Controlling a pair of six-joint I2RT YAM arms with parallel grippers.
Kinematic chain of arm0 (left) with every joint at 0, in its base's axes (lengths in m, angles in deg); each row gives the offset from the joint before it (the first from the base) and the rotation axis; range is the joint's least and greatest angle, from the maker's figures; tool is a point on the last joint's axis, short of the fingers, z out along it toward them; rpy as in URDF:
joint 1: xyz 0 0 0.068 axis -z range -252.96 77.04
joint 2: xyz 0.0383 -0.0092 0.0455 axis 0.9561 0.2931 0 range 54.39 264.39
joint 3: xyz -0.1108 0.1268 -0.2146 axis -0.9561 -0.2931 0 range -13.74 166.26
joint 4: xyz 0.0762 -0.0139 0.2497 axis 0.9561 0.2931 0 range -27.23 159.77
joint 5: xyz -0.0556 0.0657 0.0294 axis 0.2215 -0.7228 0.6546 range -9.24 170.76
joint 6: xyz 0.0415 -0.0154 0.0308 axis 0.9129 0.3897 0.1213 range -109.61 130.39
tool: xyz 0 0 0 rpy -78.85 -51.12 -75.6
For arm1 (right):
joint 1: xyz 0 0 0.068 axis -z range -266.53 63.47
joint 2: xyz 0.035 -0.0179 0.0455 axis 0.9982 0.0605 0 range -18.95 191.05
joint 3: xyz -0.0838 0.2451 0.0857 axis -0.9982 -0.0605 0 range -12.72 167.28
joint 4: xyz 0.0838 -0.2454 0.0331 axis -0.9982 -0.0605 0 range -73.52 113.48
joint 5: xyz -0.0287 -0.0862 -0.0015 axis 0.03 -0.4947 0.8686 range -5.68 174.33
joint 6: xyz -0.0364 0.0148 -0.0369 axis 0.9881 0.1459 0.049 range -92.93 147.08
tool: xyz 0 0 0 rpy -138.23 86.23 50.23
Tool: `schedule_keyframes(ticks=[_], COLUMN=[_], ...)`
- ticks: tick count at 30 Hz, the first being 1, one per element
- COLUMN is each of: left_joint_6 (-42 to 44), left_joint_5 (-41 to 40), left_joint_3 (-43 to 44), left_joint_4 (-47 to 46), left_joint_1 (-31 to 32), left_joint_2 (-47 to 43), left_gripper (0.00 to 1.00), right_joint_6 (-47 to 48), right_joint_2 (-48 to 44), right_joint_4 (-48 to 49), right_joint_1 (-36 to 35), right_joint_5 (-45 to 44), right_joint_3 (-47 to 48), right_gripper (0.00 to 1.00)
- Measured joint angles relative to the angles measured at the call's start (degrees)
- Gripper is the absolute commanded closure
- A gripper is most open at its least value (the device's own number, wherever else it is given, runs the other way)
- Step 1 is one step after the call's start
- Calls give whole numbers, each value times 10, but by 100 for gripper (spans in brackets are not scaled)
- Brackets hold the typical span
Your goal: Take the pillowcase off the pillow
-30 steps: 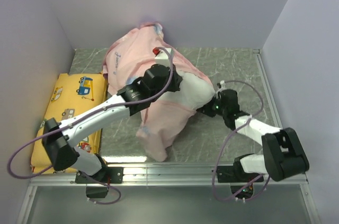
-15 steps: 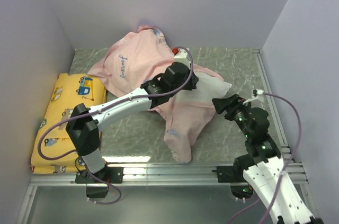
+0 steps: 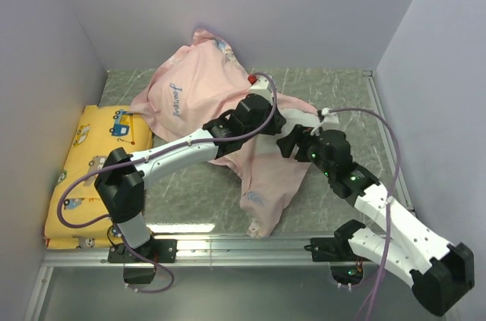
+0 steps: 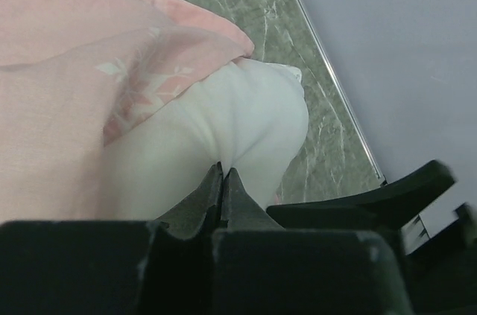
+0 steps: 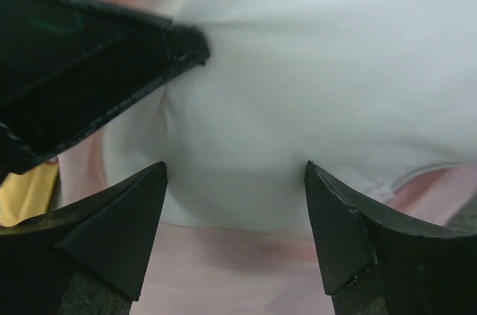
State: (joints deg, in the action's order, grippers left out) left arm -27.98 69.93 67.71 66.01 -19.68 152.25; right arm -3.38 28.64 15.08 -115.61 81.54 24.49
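The pale pink pillowcase [image 3: 190, 89] lies bunched at the table's middle, and one end trails toward the front edge. The white pillow [image 3: 302, 118] pokes a corner out of it on the right. My left gripper [image 3: 275, 121] is shut on a fold of the pillow [image 4: 246, 114], its fingertips [image 4: 223, 175] pressed together on the white fabric next to the pillowcase [image 4: 74, 69]. My right gripper [image 3: 291, 143] stands open just in front of the pillow [image 5: 298, 69]. Its fingers [image 5: 141, 211] are wide apart with nothing between them, over the pillowcase hem [image 5: 246, 278].
A yellow vehicle-print cushion [image 3: 87, 162] lies along the left wall. Grey walls close the table at the back and both sides. A metal rail [image 3: 243, 249] runs along the front edge by the arm bases. The left gripper's body [image 5: 74, 54] crowds the right wrist view.
My right arm has swung in from the right to the pillow's corner, jaws opening wider. My left gripper kept its hold and shifted right, dragging pillow and pillowcase along.
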Motion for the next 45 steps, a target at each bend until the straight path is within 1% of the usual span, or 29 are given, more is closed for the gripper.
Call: schedule_keyframes(ticks=[4,5,6,8,9,10,11,12,13,14,15,17,20,22,24,27,28,30,33,36,40,43,45], left_joint_6=[1,1,1,0,0,0,0,-1,-2,-4,-4,-11,-15,-15,-19,-50,-58,-84,-119,-138,-151,-156,-163], left_joint_5=[12,14,19,25,25,26,24,21,18,13,10,2,-32,-65,-116,-198,-212,-254,-293,-304,-296,-281,-274], left_joint_3=[-4,-6,-9,-13,-16,-21,-27,-32,-36,-42,-49,-71,-97,-98,-98,-108,-113,-137,-190,-235,-277,-294,-297], left_joint_4=[0,0,0,0,1,8,12,17,23,23,23,20,21,25,40,77,87,116,146,156,140,119,108], left_joint_1=[0,-1,-2,-3,-4,-5,-5,-6,-7,-7,-6,0,26,52,88,127,134,141,150,167,189,200,209], left_joint_2=[-2,-3,-5,-11,-15,-21,-26,-30,-36,-43,-53,-87,-148,-174,-192,-194,-193,-190,-189,-189,-190,-188,-182], left_gripper=[100,100,99,100,100,100,98,92,83,60,49,31,26,25,24,24,24,23,22,19,19,18,16], right_joint_6=[11,12,12,14,15,10,7,1,-3,-6,-8,-13,-20,-23,-27,-31,-32,-31,-31,-30,-29,-26,-24], right_joint_2=[42,51,59,88,99,111,120,126,130,132,135,140,142,146,151,152,152,152,152,151,153,158,164], right_joint_4=[35,44,53,73,82,94,106,115,119,121,122,124,126,126,125,120,118,105,90,78,63,48,39], right_joint_1=[-52,-57,-61,-63,-63,-63,-64,-64,-66,-66,-67,-67,-67,-67,-67,-67,-67,-67,-67,-67,-67,-67,-67], right_joint_5=[-49,-58,-65,-80,-83,-84,-82,-79,-75,-71,-68,-64,-58,-56,-52,-48,-47,-48,-48,-48,-48,-48,-49], right_joint_3=[-10,-10,-10,-10,-10,-10,-10,-10,-10,-10,-10,-10,-9,-6,-2,3,5,12,24,31,40,52,62], right_gripper=[17,18,23,63,79,97,100,100,100,100,100,100,100,100,100,100,100,100,100,100,100,100,100])
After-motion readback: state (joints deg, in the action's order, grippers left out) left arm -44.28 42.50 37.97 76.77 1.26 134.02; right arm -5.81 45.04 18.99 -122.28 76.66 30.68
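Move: My closed left fingers still pinch the upper side of the white pillow's bared end. The pillowcase's hanging near flap lies about 19 cm back from them, 5 cm to their left and some 20 cm lower. The bulk of the pillowcase is 10 cm ahead of them and 27 cm left, 12 cm down. My open right hand has the pillow's near side about 3 cm ahead, 5 cm left and 4 cm below; that same flap lies 13 cm behind it, 8 cm left, 15 cm down. I bring my right hand about 5 cm left, a little forward and down onto the pillow's near side, shut its fingers on the white cloth and hold there. Once it has closed, my left hand opens and lets go of the pillow, rises back some 6 cm, then drops about 17 cm while going further back and left, wide open, over the pillowcase's near flap. ##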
